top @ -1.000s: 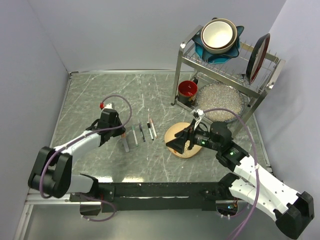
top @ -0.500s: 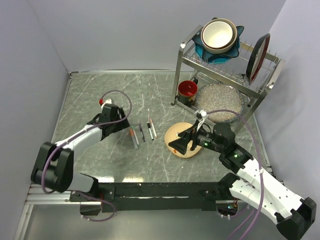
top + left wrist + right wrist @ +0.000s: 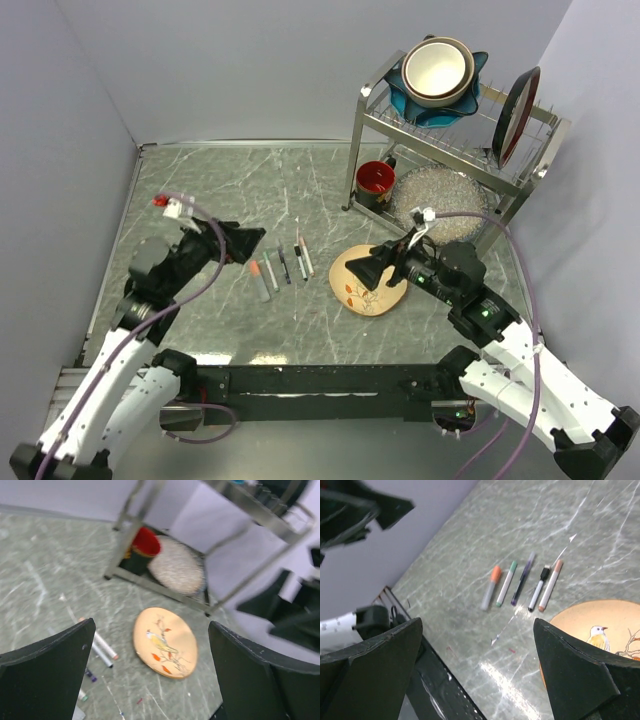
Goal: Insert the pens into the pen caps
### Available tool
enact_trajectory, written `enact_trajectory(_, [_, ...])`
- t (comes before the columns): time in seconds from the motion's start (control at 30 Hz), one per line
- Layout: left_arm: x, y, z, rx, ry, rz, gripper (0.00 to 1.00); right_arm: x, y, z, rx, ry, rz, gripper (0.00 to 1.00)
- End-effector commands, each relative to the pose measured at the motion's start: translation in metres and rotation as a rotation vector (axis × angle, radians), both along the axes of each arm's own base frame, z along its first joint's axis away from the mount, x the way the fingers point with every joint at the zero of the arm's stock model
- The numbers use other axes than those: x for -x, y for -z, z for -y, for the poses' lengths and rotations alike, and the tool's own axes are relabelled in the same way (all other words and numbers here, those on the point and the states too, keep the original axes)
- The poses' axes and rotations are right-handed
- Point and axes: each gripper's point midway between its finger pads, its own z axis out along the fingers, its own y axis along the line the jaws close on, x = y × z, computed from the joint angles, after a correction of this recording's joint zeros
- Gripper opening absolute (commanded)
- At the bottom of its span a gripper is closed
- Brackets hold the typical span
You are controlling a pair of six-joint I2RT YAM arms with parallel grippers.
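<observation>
Several pens lie side by side in a row on the table (image 3: 200, 190). From the left they are a grey pen with an orange cap (image 3: 260, 279) (image 3: 490, 587), a green-tipped pen (image 3: 506, 583), a purple pen (image 3: 522, 578), a black-tipped pen (image 3: 539, 588) and a white pen with a reddish tip (image 3: 550, 585) (image 3: 105, 646). I see no loose caps. My left gripper (image 3: 245, 241) (image 3: 151, 630) is open and empty, raised to the left of the row. My right gripper (image 3: 365, 268) (image 3: 477, 630) is open and empty, above the plate to the right of the row.
A round wooden plate with a bird picture (image 3: 368, 281) (image 3: 165, 641) lies right of the pens. A metal dish rack (image 3: 450, 130) stands at the back right, holding bowls and a plate. A red cup (image 3: 375, 180) and a clear dish (image 3: 440, 203) sit under it.
My left gripper has pulled back to the left and risen away from the pen row. The orange-capped pen now lies at the row's left end. My right gripper has drawn back slightly to the right.
</observation>
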Motion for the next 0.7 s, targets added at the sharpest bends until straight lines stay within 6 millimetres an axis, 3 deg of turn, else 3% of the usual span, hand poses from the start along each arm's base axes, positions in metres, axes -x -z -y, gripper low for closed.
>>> enact_trajectory(0.0, [0.036,-0.013,0.014,-0.009,0.167,0.126,1.0,-0.009,-0.038,0.007,-0.057,0.075,0.043,1.0])
enact_trajectory(0.27, [0.061,-0.019,0.022,0.013,0.271,0.197,0.99,-0.012,-0.057,0.005,-0.107,0.076,0.081,1.0])
enact_trajectory(0.67, [0.066,-0.023,0.022,0.023,0.289,0.213,0.99,-0.011,-0.057,0.002,-0.123,0.064,0.073,1.0])
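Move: The orange-capped pen I have already put down lies under my left hand, some 5 cm ahead, 4 cm to the left and 27 cm below. At that same depth, the green-capped pen is about 9 cm ahead and 1 cm left, the purple pen about 10 cm ahead and 3 cm right, and the black-capped pen 11 cm ahead and 7 cm right. From my right hand the orange-capped pen is roughly 12 cm ahead, 26 cm left and 25 cm below. With nothing in its wide-open fingers, I draw my left hand back about 6 cm and a little to the right, high above the table and away from the row of pens, slowing to a stop. Its wrist swings some 15 degrees clockwise and tips up slightly. Meanwhile I lift my empty, open right hand about 2 cm. ##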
